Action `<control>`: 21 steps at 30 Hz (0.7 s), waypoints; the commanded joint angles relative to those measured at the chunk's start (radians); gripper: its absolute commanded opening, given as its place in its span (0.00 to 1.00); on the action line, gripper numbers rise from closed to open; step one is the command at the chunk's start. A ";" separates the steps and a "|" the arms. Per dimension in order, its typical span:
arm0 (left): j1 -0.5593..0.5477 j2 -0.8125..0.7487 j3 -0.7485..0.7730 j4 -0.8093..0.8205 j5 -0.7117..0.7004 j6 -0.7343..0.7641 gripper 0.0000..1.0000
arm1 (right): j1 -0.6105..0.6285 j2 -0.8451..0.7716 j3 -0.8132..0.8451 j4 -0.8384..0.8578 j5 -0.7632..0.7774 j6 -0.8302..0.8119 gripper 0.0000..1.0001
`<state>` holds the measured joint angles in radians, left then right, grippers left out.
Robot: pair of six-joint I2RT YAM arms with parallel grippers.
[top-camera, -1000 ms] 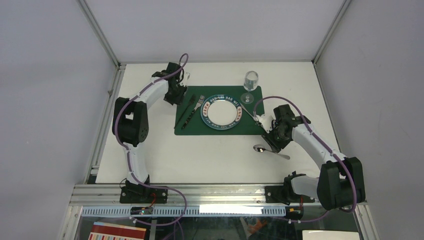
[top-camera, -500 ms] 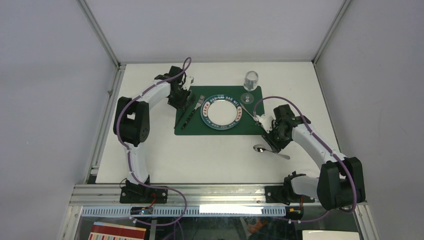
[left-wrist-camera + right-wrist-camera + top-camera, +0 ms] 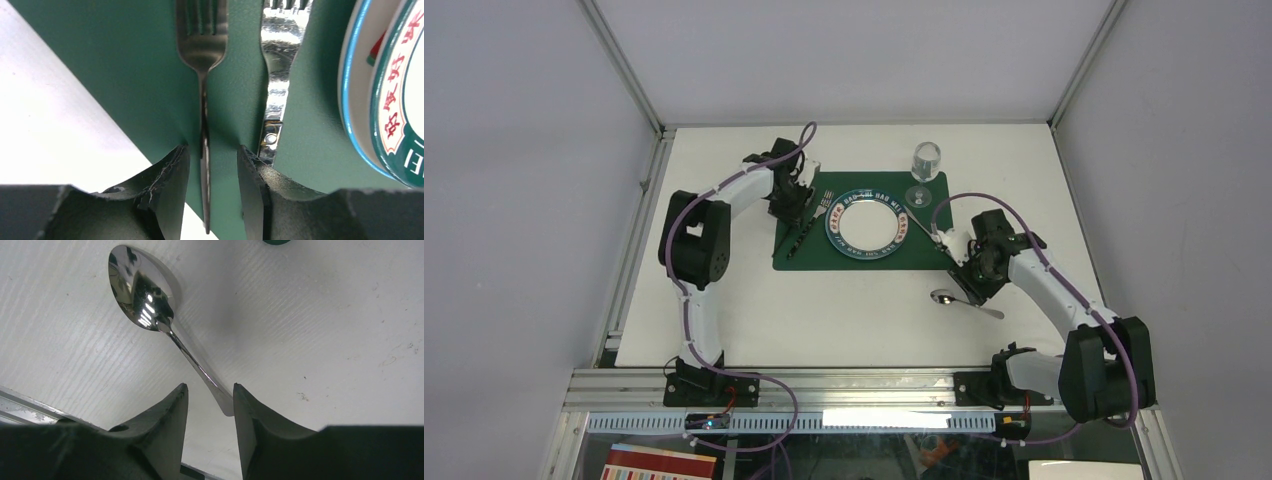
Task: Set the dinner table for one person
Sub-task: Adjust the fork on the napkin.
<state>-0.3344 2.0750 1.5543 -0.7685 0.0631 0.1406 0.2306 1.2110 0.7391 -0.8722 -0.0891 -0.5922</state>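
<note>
On the white dinner table (image 3: pixel 844 320) lies a green placemat (image 3: pixel 809 258) with a blue-rimmed plate (image 3: pixel 867 222) on it. Left of the plate lie a dark fork (image 3: pixel 802 230) and a silver fork (image 3: pixel 824 205). My left gripper (image 3: pixel 801 195) hovers over them, open. In the left wrist view the dark fork's (image 3: pixel 201 45) handle runs between the fingers (image 3: pixel 172 175), with a gap on each side. My right gripper (image 3: pixel 972 278) is open above a spoon (image 3: pixel 964 303) on the bare table. In the right wrist view the spoon's (image 3: pixel 142 292) handle end sits close to the right finger (image 3: pixel 247 410).
A wine glass (image 3: pixel 925 168) stands on the mat's far right corner. A thin knife (image 3: pixel 924 230) lies just right of the plate. The silver fork (image 3: pixel 276 75) and the plate's rim (image 3: pixel 357 100) lie right of my left fingers. Aluminium framing (image 3: pixel 639 240) borders the table.
My left gripper has moved down and slightly right, over the forks. The right arm and spoon have not moved.
</note>
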 commanded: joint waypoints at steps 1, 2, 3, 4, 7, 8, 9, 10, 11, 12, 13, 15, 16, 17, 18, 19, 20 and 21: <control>-0.022 0.004 0.013 0.028 0.026 0.005 0.41 | -0.005 -0.033 -0.004 0.023 0.011 0.000 0.41; -0.024 0.011 0.015 0.028 0.025 0.005 0.40 | -0.005 -0.034 -0.006 0.024 0.011 0.000 0.41; -0.026 0.019 0.017 0.026 0.019 0.003 0.39 | -0.005 -0.036 -0.008 0.024 0.010 0.000 0.41; -0.027 0.026 0.023 0.026 0.017 0.001 0.38 | -0.005 -0.038 -0.010 0.026 0.009 0.000 0.41; -0.031 0.044 0.042 0.019 0.009 -0.006 0.33 | -0.004 -0.040 -0.013 0.028 0.015 0.000 0.40; -0.031 0.049 0.049 0.015 0.013 -0.007 0.32 | -0.004 -0.042 -0.014 0.027 0.016 0.000 0.40; -0.032 0.052 0.056 0.012 0.011 -0.013 0.31 | -0.004 -0.043 -0.016 0.028 0.018 -0.001 0.40; -0.034 0.055 0.063 0.011 0.009 -0.016 0.29 | -0.004 -0.044 -0.018 0.028 0.018 -0.001 0.40; -0.035 0.059 0.073 0.007 0.006 -0.019 0.28 | -0.005 -0.045 -0.018 0.029 0.019 -0.003 0.40; -0.035 0.065 0.085 -0.001 0.005 -0.021 0.27 | -0.004 -0.044 -0.019 0.028 0.019 -0.003 0.40; -0.035 0.068 0.092 -0.003 0.006 -0.022 0.21 | -0.005 -0.046 -0.019 0.027 0.019 -0.003 0.40; -0.039 0.075 0.113 -0.010 -0.003 -0.026 0.11 | -0.004 -0.046 -0.018 0.027 0.019 -0.002 0.39; -0.038 0.080 0.120 -0.014 0.002 -0.027 0.11 | -0.005 -0.047 -0.018 0.027 0.019 -0.002 0.39; -0.040 0.087 0.134 -0.021 0.002 -0.030 0.10 | -0.004 -0.048 -0.018 0.027 0.019 -0.001 0.39; -0.042 0.091 0.143 -0.027 -0.001 -0.035 0.09 | -0.005 -0.048 -0.017 0.025 0.018 -0.001 0.39; -0.045 0.097 0.153 -0.037 0.006 -0.038 0.09 | -0.004 -0.049 -0.017 0.024 0.017 -0.001 0.39; -0.048 0.105 0.166 -0.047 0.006 -0.040 0.09 | -0.004 -0.050 -0.017 0.023 0.018 -0.001 0.39; -0.052 0.110 0.174 -0.052 -0.002 -0.049 0.09 | -0.005 -0.052 -0.017 0.022 0.021 -0.003 0.39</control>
<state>-0.3546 2.1494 1.6680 -0.8536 0.0273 0.1238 0.2306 1.1912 0.7216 -0.8665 -0.0818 -0.5926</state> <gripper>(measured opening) 0.104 0.391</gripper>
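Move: The dark fork lies just under the left hand, its handle between the open fingers; its middle is about 3 cm ahead, 2 cm to the right and 1 cm below. The black-handled silver fork lies about 3 cm ahead and 6 cm right of this hand, the plate's middle 3 cm ahead and some 19 cm right. From the right hand, the dark fork is roughly 20 cm ahead and 45 cm left, a few centimetres below. The left hand stays low over the mat, shifting barely half a centimetre to the right and then easing not quite 1 cm forward along the dark fork towards its tines, with hardly any wrist turn. Meanwhile its fingers close from a bit under half open to nearly shut and pinch the fork's handle from both sides, between the neck and the handle's end. ##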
